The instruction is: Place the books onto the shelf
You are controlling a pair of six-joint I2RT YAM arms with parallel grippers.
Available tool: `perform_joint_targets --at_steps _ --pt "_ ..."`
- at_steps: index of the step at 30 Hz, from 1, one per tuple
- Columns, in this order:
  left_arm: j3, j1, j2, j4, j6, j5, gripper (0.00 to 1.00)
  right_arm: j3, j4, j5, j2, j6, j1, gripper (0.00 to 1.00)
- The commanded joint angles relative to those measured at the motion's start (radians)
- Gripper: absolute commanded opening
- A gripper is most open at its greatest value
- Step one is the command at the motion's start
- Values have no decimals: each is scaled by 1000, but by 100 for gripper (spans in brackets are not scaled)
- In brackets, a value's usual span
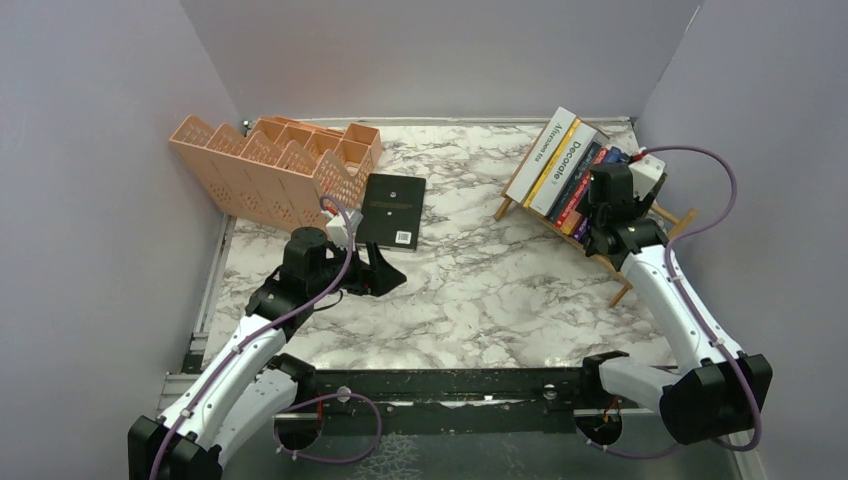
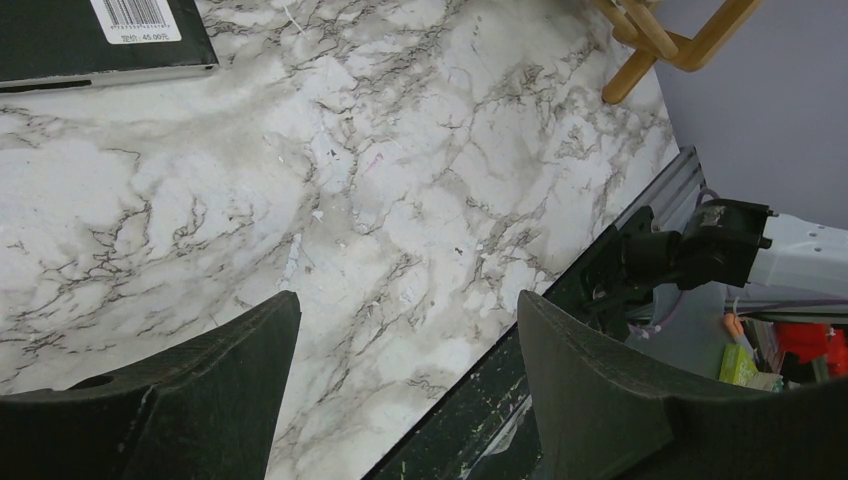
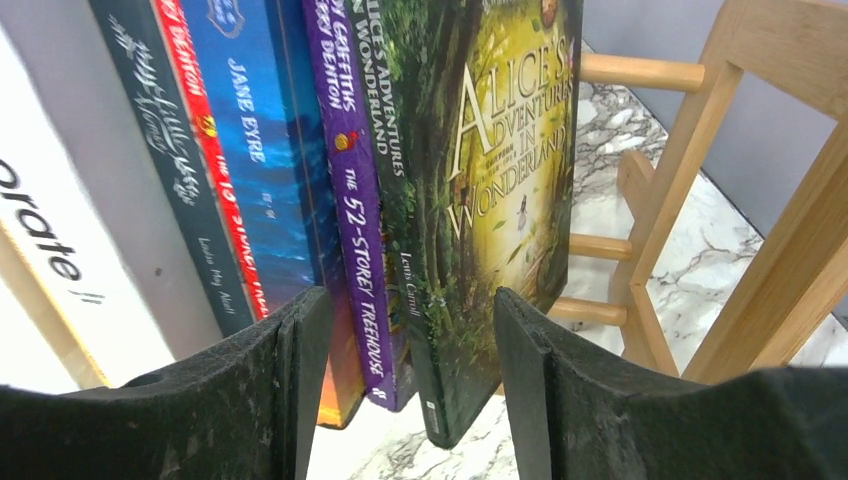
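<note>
The light-wood shelf [image 1: 668, 218] stands at the back right with several books leaning in it, a white one [image 1: 540, 150] and "Decorate" [image 1: 568, 165] among them. My right gripper [image 1: 592, 222] is at the row's near end. In the right wrist view it [image 3: 405, 300] is open, its fingers either side of the lower ends of a purple-spined book [image 3: 352, 200] and a dark green "Alice" book [image 3: 500, 200]. A black book [image 1: 392, 210] lies flat on the marble. My left gripper [image 1: 388, 275] hovers just in front of it, open and empty [image 2: 408, 305].
A peach plastic lattice organizer [image 1: 270, 165] stands at the back left, right beside the black book [image 2: 60, 45]. A shelf leg [image 2: 655, 45] shows in the left wrist view. The table's metal front rail [image 1: 450, 385] runs between the arm bases. Grey walls enclose three sides.
</note>
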Motion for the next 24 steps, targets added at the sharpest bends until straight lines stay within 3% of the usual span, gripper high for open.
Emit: perform_joint_targets --at_steps 1,8,16,24 --pt "-7 2 5 14 1 17 80 -41 0 32 31 19 2 62" --pt "-7 2 7 15 1 16 80 -64 -22 65 65 46 2 45" --pt "-7 2 20 15 2 20 80 -80 -9 27 73 62 3 40" --pt "-7 2 20 16 2 18 80 -67 38 -106 3 67 2 17"
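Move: The Alice in Wonderland book leans on the shelf, its middle about 6 cm ahead of the right hand, 3 cm right and 4 cm lower. The purple 52-Storey book is 7 cm ahead, level sideways; Jane Eyre 8 cm ahead, 3 cm left. The shelf's bare wooden end stands 11 cm right and 2 cm ahead. From the left hand, Alice lies some 50 cm right, 18 cm ahead, about level in height. Right hand sinks about 4 cm along Alice's spine, then narrows its open fingers closely around the spine's lower part. ##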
